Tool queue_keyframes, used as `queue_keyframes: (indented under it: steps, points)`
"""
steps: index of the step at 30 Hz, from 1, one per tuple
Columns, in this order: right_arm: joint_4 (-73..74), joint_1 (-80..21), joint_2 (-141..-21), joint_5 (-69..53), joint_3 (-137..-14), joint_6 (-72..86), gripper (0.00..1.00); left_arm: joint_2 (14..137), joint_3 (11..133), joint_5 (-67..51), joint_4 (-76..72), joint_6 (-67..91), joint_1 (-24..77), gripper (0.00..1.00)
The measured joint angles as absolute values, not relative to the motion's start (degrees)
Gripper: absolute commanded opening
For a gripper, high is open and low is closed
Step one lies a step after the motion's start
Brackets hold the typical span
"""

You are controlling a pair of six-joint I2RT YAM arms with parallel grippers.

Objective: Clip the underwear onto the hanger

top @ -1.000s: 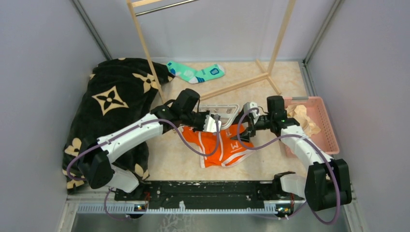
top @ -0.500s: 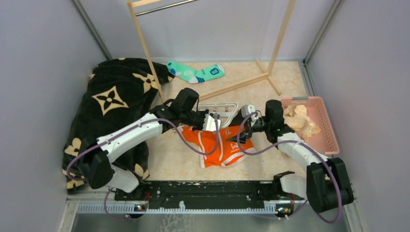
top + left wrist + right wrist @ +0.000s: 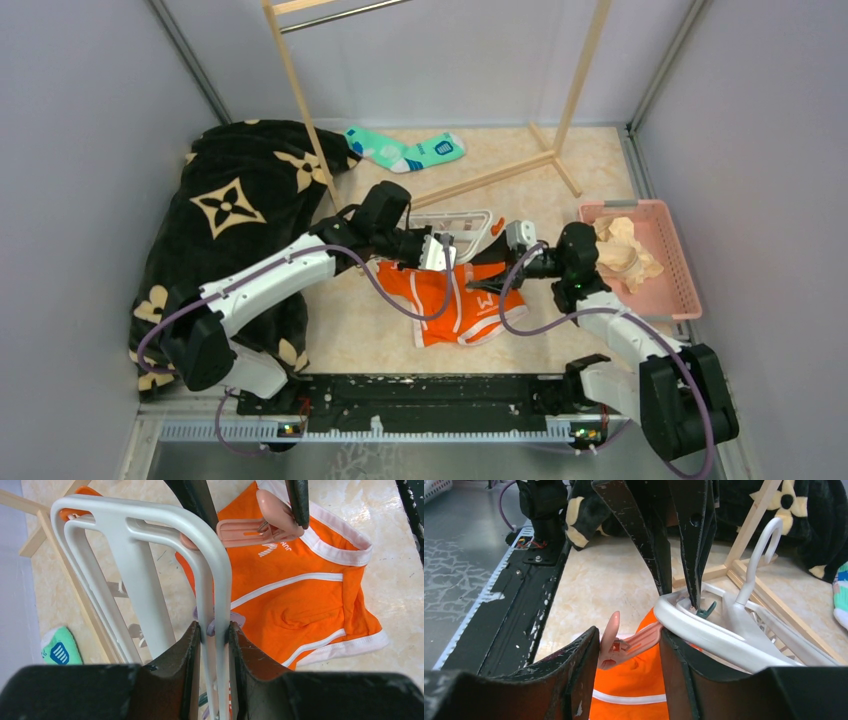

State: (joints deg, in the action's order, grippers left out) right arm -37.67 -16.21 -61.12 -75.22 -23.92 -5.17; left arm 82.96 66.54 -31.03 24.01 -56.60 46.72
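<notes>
The orange underwear (image 3: 460,305) lies flat on the table, seen too in the left wrist view (image 3: 300,605) and under the right fingers (image 3: 634,680). My left gripper (image 3: 438,258) is shut on the white hanger (image 3: 455,218), pinching its rim (image 3: 215,630) and holding the frame (image 3: 150,530) tilted above the waistband. A peach-orange clip (image 3: 260,525) dangles from the hanger (image 3: 704,625) over the waistband. My right gripper (image 3: 497,272) is closing on this clip (image 3: 624,642); both fingers are around it.
A black blanket with beige flowers (image 3: 240,200) covers the left side. A teal sock (image 3: 405,150) lies at the back by the wooden rack (image 3: 500,175). A pink basket (image 3: 690,290) holding beige cloth (image 3: 620,250) stands at the right.
The right gripper has narrowed onto the peach clip and its wrist has shifted slightly right. The left gripper and hanger have stayed put.
</notes>
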Motion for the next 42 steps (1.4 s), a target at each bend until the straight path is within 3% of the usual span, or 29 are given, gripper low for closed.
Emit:
queue_keyframes:
  steps: [6,20,24,35,42]
  points:
    - [-40.3,-17.0,-61.1,-73.0,-22.7,-3.3,0.38,83.0,66.5,-31.1,24.4,-56.6,46.7,0.0]
    - [-38.8,-18.2,-57.7,-65.0,-21.2,0.1,0.03,83.0,66.5,-31.6,23.5,-55.6,46.7,0.0]
    - [-34.6,-18.9,-53.6,-60.9,-20.5,1.1,0.0,83.0,66.5,-32.1,22.9,-55.1,46.8,0.0]
    - [-22.0,-19.7,-46.4,-50.6,-20.2,5.2,0.0,83.0,65.4,-32.4,18.4,-51.8,46.9,0.56]
    - [-14.8,-19.7,-49.5,-45.5,-21.7,4.6,0.0,82.9,65.3,-30.9,12.5,-47.5,46.7,0.71]
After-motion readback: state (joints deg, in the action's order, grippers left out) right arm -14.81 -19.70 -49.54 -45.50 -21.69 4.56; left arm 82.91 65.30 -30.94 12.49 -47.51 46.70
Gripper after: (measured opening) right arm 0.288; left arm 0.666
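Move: The pink clip at the hanger's near right corner is already between the right hand's half-open fingers, about 1 cm left of its hand point. A purple clip hangs some 3 cm farther left of it; the orange clip is about 8 cm ahead of the right hand and 4 cm right. The underwear's middle lies roughly 15 cm below, 8 cm back and 3 cm left. From the left hand, still gripping the rail, the pink clip is about 6 cm right and 3 cm back. Swinging about 30 degrees clockwise and tipping downwards, the right hand closes its fingers and pinches the pink clip's handles, gripping more firmly as they near; it stays nearly in place at first, then sinks 3.5 cm while easing forward and right. Late on, the left fingers open, let go of the hanger rail, and the hand rises about 2.5 cm, edging right and forward. ##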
